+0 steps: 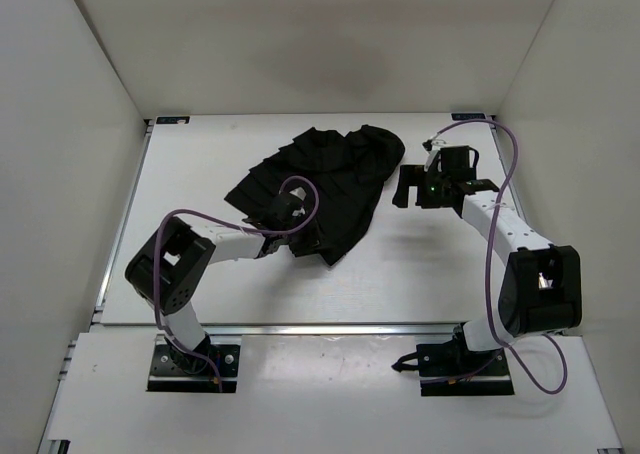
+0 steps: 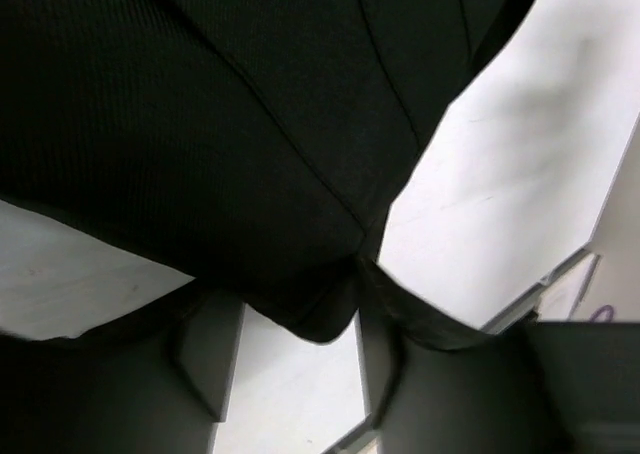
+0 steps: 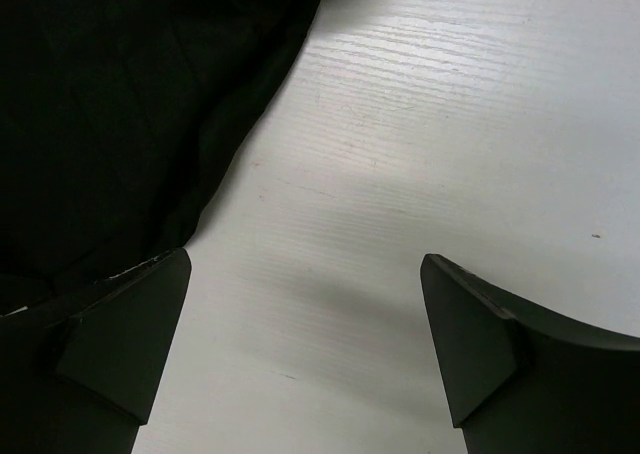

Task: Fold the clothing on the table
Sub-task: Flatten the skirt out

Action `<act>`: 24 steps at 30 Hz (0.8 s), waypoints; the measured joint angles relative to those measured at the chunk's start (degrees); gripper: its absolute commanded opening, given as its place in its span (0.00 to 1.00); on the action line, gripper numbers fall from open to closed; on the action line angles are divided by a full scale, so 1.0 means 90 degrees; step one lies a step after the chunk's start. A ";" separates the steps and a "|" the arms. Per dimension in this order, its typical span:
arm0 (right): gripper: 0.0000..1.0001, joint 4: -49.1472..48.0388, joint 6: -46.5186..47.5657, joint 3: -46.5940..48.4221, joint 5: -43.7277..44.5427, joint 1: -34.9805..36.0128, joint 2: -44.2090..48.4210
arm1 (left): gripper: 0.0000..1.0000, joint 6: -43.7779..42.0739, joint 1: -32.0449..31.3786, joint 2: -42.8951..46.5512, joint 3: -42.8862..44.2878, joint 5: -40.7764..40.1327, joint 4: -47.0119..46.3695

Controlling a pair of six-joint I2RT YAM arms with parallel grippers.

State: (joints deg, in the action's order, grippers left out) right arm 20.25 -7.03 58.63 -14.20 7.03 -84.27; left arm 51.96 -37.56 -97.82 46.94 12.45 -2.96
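Note:
The black clothing lies crumpled on the white table, left of centre and toward the back. My left gripper sits at the garment's near edge. In the left wrist view the clothing's edge lies between the fingertips of the left gripper, a fold sags between them, and bare table shows in the gap. My right gripper hovers just right of the garment. It stands wide open over bare table, and its left finger sits beside the edge of the clothing.
A metal rail runs along the table's near edge. White walls enclose the left, back and right sides. Purple cables loop over both arms.

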 measured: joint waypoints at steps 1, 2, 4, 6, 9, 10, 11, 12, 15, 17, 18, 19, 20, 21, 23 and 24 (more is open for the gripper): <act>0.97 0.0007 0.0005 0.0000 0.0000 0.0005 0.0000 | 0.44 0.0010 -0.0002 -0.0027 0.0012 -0.0024 0.0000; 0.97 0.0012 0.0002 0.0000 -0.0002 0.0007 0.0002 | 0.40 0.0032 -0.0002 -0.0039 0.0027 -0.0058 0.0005; 0.97 0.0032 0.0002 0.0000 -0.0005 0.0036 0.0007 | 0.17 0.0051 -0.0005 -0.0039 0.0039 -0.0117 -0.0007; 0.97 0.0032 0.0005 0.0000 0.0000 0.0051 0.0015 | 0.00 0.0058 0.0015 -0.0039 0.0044 -0.0131 -0.0029; 0.96 0.0032 0.0070 0.0000 0.0002 0.0078 0.0017 | 0.00 0.0095 0.0100 -0.0024 0.0141 -0.0112 0.0141; 0.96 0.0034 0.0100 -0.0002 0.0022 0.0095 0.0017 | 0.00 0.0085 0.0138 -0.0007 0.0209 -0.0100 0.0250; 0.97 0.0032 0.0141 -0.0002 0.0063 0.0138 0.0017 | 0.00 0.0051 0.0187 0.0029 0.0301 -0.0092 0.0401; 0.97 0.0029 0.0165 -0.0002 0.0117 0.0204 0.0017 | 0.00 0.0005 0.0255 0.0102 0.0420 -0.0092 0.0585; 0.97 0.0017 0.0248 -0.0002 0.0267 0.0583 0.0017 | 0.00 -0.0146 0.0444 0.0391 0.0862 -0.0100 0.1064; 0.98 -0.0051 0.0243 -0.0002 0.0296 0.0872 0.0017 | 0.00 -0.0231 0.0546 0.0617 0.1137 -0.0092 0.1239; 0.97 -0.0097 0.0228 -0.0002 0.0294 0.0993 0.0017 | 0.00 -0.0257 0.0590 0.0721 0.1226 -0.0095 0.1292; 0.97 -0.0170 0.0197 -0.0010 0.0291 0.1127 0.0017 | 0.00 -0.0270 0.0627 0.0835 0.1287 -0.0092 0.1326; 0.97 -0.0248 0.0170 -0.0015 0.0306 0.1231 0.0012 | 0.00 -0.0274 0.0648 0.0942 0.1299 -0.0095 0.1336; 0.97 -0.0321 0.0136 -0.0015 0.0318 0.1345 -0.0005 | 0.00 -0.0265 0.0656 0.1049 0.1299 -0.0090 0.1379; 0.97 -0.0461 0.0109 -0.0015 0.0420 0.1583 -0.0080 | 0.00 -0.0233 0.0661 0.1183 0.1292 -0.0034 0.1435; 0.96 -0.0510 0.0097 -0.0015 0.0493 0.1673 -0.0148 | 0.00 -0.0216 0.0663 0.1219 0.1290 0.0007 0.1464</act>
State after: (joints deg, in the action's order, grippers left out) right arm 15.66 -6.15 58.50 -9.76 22.09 -85.60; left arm 50.02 -31.59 -86.85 58.54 12.51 10.22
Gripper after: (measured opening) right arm 0.968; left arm 0.037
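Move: The skirt's near corner sits between the left hand's open fingers, about 1 cm back and 1 cm right of the hand point, 1 cm below it. From that hand the skirt's left corner is some 21 cm left and 13 ahead, at the same low height. From the right hand, the skirt's right edge lies about 8 cm left, level fore and aft, roughly 9 below; its bunched far-right part is some 14 cm ahead and 7 left. The skirt's near corner is pinched as the left fingers close from part-open to shut, creeping forward about a centimetre; the left hand then lifts it about 11 cm and carries it some 5 cm forward, fingertips tipping up slightly. Late on, the right hand, wide open, travels 8 cm left at even height towards the right edge, turning about 10 degrees counter-clockwise. ##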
